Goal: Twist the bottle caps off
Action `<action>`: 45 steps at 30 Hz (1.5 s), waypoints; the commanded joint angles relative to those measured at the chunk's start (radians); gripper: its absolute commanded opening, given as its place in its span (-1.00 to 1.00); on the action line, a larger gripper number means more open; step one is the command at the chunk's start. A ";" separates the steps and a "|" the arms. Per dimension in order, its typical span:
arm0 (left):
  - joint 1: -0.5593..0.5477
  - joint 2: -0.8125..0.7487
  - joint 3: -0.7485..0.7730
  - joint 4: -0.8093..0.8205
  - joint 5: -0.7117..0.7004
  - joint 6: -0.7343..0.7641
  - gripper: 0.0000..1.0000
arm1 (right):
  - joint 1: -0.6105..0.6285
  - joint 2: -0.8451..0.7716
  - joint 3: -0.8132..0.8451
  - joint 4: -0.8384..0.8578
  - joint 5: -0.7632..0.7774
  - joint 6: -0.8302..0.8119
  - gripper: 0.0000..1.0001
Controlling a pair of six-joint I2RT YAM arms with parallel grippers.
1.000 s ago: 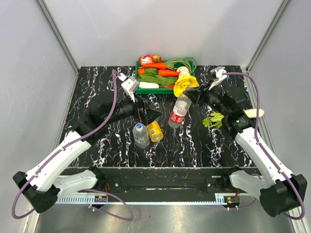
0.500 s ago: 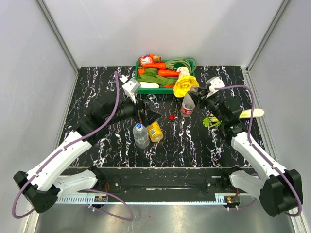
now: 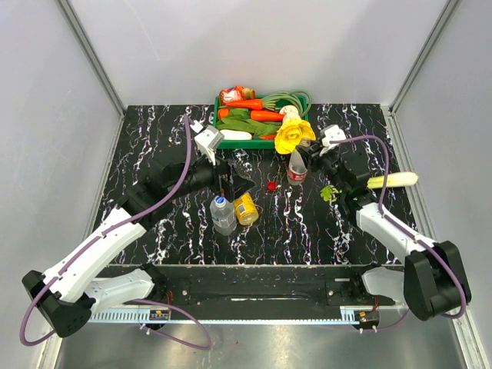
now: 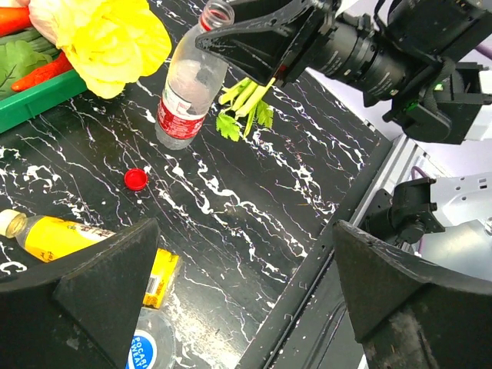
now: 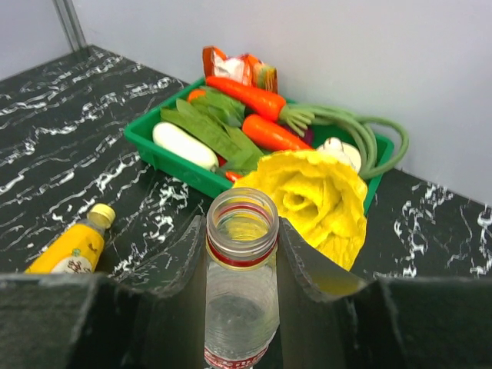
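Note:
The red-label bottle (image 5: pixel 242 292) stands upright with its mouth uncapped, and my right gripper (image 5: pixel 242 238) is shut on its neck; the same bottle (image 3: pixel 296 166) sits just in front of the tray. Its red cap (image 3: pixel 271 184) lies loose on the table, also visible as the red cap (image 4: pixel 136 179) in the left wrist view. My left gripper (image 3: pixel 234 183) hangs open and empty a little left of that cap. The blue-label bottle (image 3: pixel 223 215) stands with its blue cap (image 3: pixel 221 200) on. The yellow juice bottle (image 4: pixel 84 246) lies beside it, pale yellow cap (image 4: pixel 9 223) on.
A green tray (image 3: pixel 231 143) of carrots and greens stands at the back, with a yellow leafy head (image 3: pixel 292 134) at its front right. A green leafy sprig (image 3: pixel 330 192) lies by the right arm, and a pale stalk (image 3: pixel 393 180) further right.
The right gripper swung the red-label bottle from a tilt to upright and back toward the tray. The red cap came off and now lies on the table. The left arm barely moved.

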 commanded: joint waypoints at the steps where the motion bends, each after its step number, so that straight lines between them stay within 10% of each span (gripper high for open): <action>1: 0.005 -0.004 0.000 0.021 -0.035 0.013 0.98 | 0.006 0.037 -0.043 0.162 0.076 0.009 -0.85; 13: 0.008 0.005 0.026 -0.024 -0.040 0.033 0.98 | 0.004 0.080 -0.175 0.310 0.111 0.032 -0.43; 26: 0.008 0.014 0.006 -0.074 -0.092 0.066 0.98 | 0.004 -0.072 -0.095 0.167 0.092 0.080 0.99; 45: 0.007 -0.018 -0.060 -0.238 -0.208 0.087 0.98 | 0.006 -0.259 0.143 -0.270 -0.066 0.440 0.99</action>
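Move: Under the right hand, which already grips the neck of the opened red-label bottle, the set-down spot on the table lies about 23 cm below and 1 cm to the right. The yellow flower stands some 12 cm ahead, and the red cap lies about 8 cm left and level with the hand. From the left hand, the blue-capped bottle's middle is about 5 cm left, 2 cm ahead and 20 cm down; the juice bottle lies roughly 11 cm straight ahead. Lowering the red-label bottle about 4.5 cm to the table, the right hand pauses, spreads its fingers off the neck, then climbs some 13 cm while drawing back about 5, rolling its left side up. Meanwhile the open left hand sinks 6 cm and shifts left towards the blue-capped bottle, its fingers tilting further down. ##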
